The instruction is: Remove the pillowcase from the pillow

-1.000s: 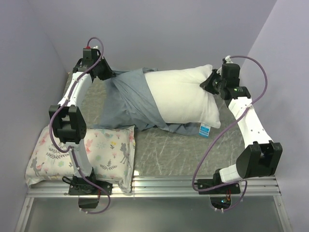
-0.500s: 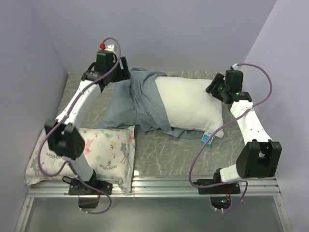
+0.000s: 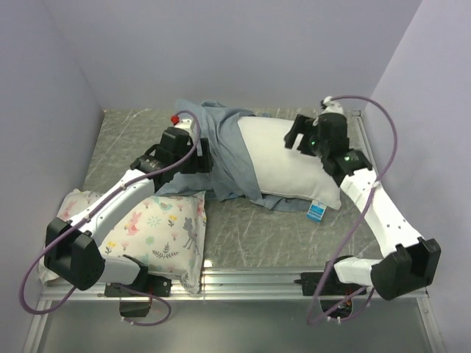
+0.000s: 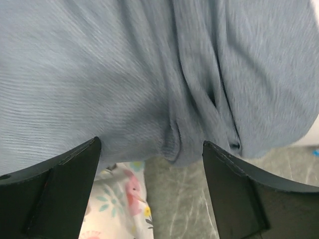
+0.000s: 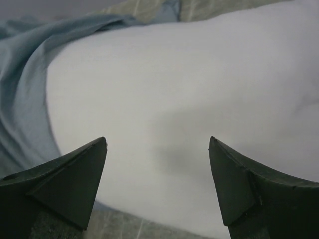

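Note:
The white pillow (image 3: 294,165) lies on the table with its right half bare and a blue-and-white tag (image 3: 315,212) at its near edge. The slate blue-grey pillowcase (image 3: 221,151) is bunched over the pillow's left end. My left gripper (image 3: 204,156) hovers open over the bunched pillowcase (image 4: 124,74); nothing is between the jaws of this gripper (image 4: 150,144). My right gripper (image 3: 293,137) hangs open above the bare pillow (image 5: 189,89). Between its fingertips my right gripper (image 5: 157,139) holds nothing. The pillowcase edge (image 5: 25,74) shows at the left of the right wrist view.
A smaller floral deer-print pillow (image 3: 158,228) lies at the near left, just under the pillowcase's near edge and below my left arm. It also shows as the floral pillow (image 4: 124,209) beside grey marbled table (image 4: 194,199). Purple walls close in on three sides.
Both grippers went from shut to open, letting go of the pillowcase and the pillow. The pillow settled lower on the table. Both arms swung inward and nearer over them.

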You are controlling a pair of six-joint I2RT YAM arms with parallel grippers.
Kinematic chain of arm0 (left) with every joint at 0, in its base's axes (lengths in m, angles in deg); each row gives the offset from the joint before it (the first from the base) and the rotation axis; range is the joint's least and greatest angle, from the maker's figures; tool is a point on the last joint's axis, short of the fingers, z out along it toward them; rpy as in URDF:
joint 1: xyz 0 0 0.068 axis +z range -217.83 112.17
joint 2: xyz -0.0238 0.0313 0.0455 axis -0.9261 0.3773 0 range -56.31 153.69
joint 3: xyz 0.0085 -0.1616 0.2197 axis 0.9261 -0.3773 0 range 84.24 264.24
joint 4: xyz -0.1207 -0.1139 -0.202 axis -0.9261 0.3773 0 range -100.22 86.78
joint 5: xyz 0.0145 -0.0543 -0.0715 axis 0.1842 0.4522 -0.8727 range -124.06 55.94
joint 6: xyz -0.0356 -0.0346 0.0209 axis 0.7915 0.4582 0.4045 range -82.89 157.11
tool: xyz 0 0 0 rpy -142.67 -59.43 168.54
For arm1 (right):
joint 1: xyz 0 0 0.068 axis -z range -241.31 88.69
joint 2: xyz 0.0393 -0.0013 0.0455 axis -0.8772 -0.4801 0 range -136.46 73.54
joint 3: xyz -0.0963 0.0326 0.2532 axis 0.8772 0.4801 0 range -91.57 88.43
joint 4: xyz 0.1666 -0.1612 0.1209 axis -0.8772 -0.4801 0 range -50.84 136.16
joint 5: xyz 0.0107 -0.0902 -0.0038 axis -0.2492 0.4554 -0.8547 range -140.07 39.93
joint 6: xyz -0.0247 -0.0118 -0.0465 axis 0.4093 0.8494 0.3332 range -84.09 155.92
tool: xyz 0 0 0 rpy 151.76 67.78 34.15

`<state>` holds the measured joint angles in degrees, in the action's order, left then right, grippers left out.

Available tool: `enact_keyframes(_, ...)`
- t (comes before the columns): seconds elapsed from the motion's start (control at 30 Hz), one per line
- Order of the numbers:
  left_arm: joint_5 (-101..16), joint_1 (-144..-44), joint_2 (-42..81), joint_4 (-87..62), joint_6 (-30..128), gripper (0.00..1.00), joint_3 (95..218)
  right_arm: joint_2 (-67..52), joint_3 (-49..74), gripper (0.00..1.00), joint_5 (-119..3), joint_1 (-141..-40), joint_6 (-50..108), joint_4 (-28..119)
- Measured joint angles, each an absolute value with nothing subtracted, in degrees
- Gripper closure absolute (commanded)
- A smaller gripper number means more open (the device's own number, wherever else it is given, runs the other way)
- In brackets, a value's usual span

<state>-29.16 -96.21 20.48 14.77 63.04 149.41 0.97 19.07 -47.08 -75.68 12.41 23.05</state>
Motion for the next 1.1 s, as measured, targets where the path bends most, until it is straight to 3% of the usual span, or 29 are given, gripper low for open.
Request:
enact_keyframes(0.13,-32.39,-96.8,22.01,10.75,63.98,0.15,145.74,4.9,24.64,0.08,-43.41,-85.56,13.11,23.11)
enact_keyframes(0.23,-32.91,-96.91,24.61,8.94,64.7,0.37,145.56,6.02,29.76,0.06,-40.64,-90.35,13.15,23.0)
enact_keyframes(0.27,-32.63,-96.91,25.71,8.91,64.86,0.57,145.87,6.02,31.33,0.06,-39.5,-91.46,13.17,22.89)
enact_keyframes(0.37,-32.22,-96.91,28.96,9.29,65.66,0.9,147.29,4.9,33.95,0.05,-36.77,-93.6,13.28,22.57)
enact_keyframes(0.43,-32.24,-96.91,29.66,9.24,65.95,1.0,147.57,2.72,34.02,0.05,-34.58,-94.11,13.39,23.05)
enact_keyframes(0.5,-32.06,-96.94,29.68,9.46,65.99,1.0,148.03,-0.41,33.71,0.1,-31.98,-94.28,13.72,23.42)
enact_keyframes(0.57,-31.63,-97.07,29.77,10.49,66.1,1.0,149.17,-4.15,31.75,0.25,-29.53,-94.28,14.33,23.24)
enact_keyframes(0.6,-31.56,-96.94,29.77,10.88,66.1,1.0,149.76,-5.9,30.24,0.59,-28.7,-94.13,14.7,22.85)
enact_keyframes(0.67,-31.91,-96.21,29.77,11.32,66.12,1.0,150.85,-8.26,27.35,0.74,-28.09,-93.47,15.49,22.35)
enact_keyframes(0.7,-32.54,-95.3,29.77,11.25,66.12,1.0,151.29,-8.93,25.78,0.88,-28.0,-92.86,15.82,22.04)
enact_keyframes(0.73,-33.55,-94.09,29.77,11.19,66.23,1.0,151.66,-9.35,24.1,0.93,-28.07,-92.2,16.28,21.36)
enact_keyframes(0.8,-35.58,-91.06,29.75,11.08,66.34,1.0,152.36,-9.72,20.45,1.0,-28.75,-90.81,16.45,20.31)
enact_keyframes(1.1,-34.9,-76.54,24.72,15.16,64.81,0.99,156.71,-6.55,8.4,1.0,-34.78,-83.09,17.78,14.5)
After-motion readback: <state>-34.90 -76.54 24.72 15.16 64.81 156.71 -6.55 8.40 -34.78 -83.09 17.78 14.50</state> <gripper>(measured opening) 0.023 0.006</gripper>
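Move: Directly below the left hand, about 6 cm down, 2 cm right and 1 cm ahead, is the bunched pillowcase to be gripped. From there the floral cushion's middle is some 20 cm back and 24 cm left. The right hand hovers above the bare part of the pillow, whose middle is roughly 13 cm down, 4 cm back and 4 cm left. The blue tag lies about 17 cm back and 6 cm right of that hand, 20 cm lower. Dropping about 6 cm, the left hand pinches the bunched pillowcase, then pulls it left and forward, away from the pillow, rising some 8 cm. Meanwhile the open right hand swings back, left and about 12 cm down onto the pillow, then reaches forward, pinches its white cover and lifts it about 12 cm, its left side tilting down some 20 degrees overall. ##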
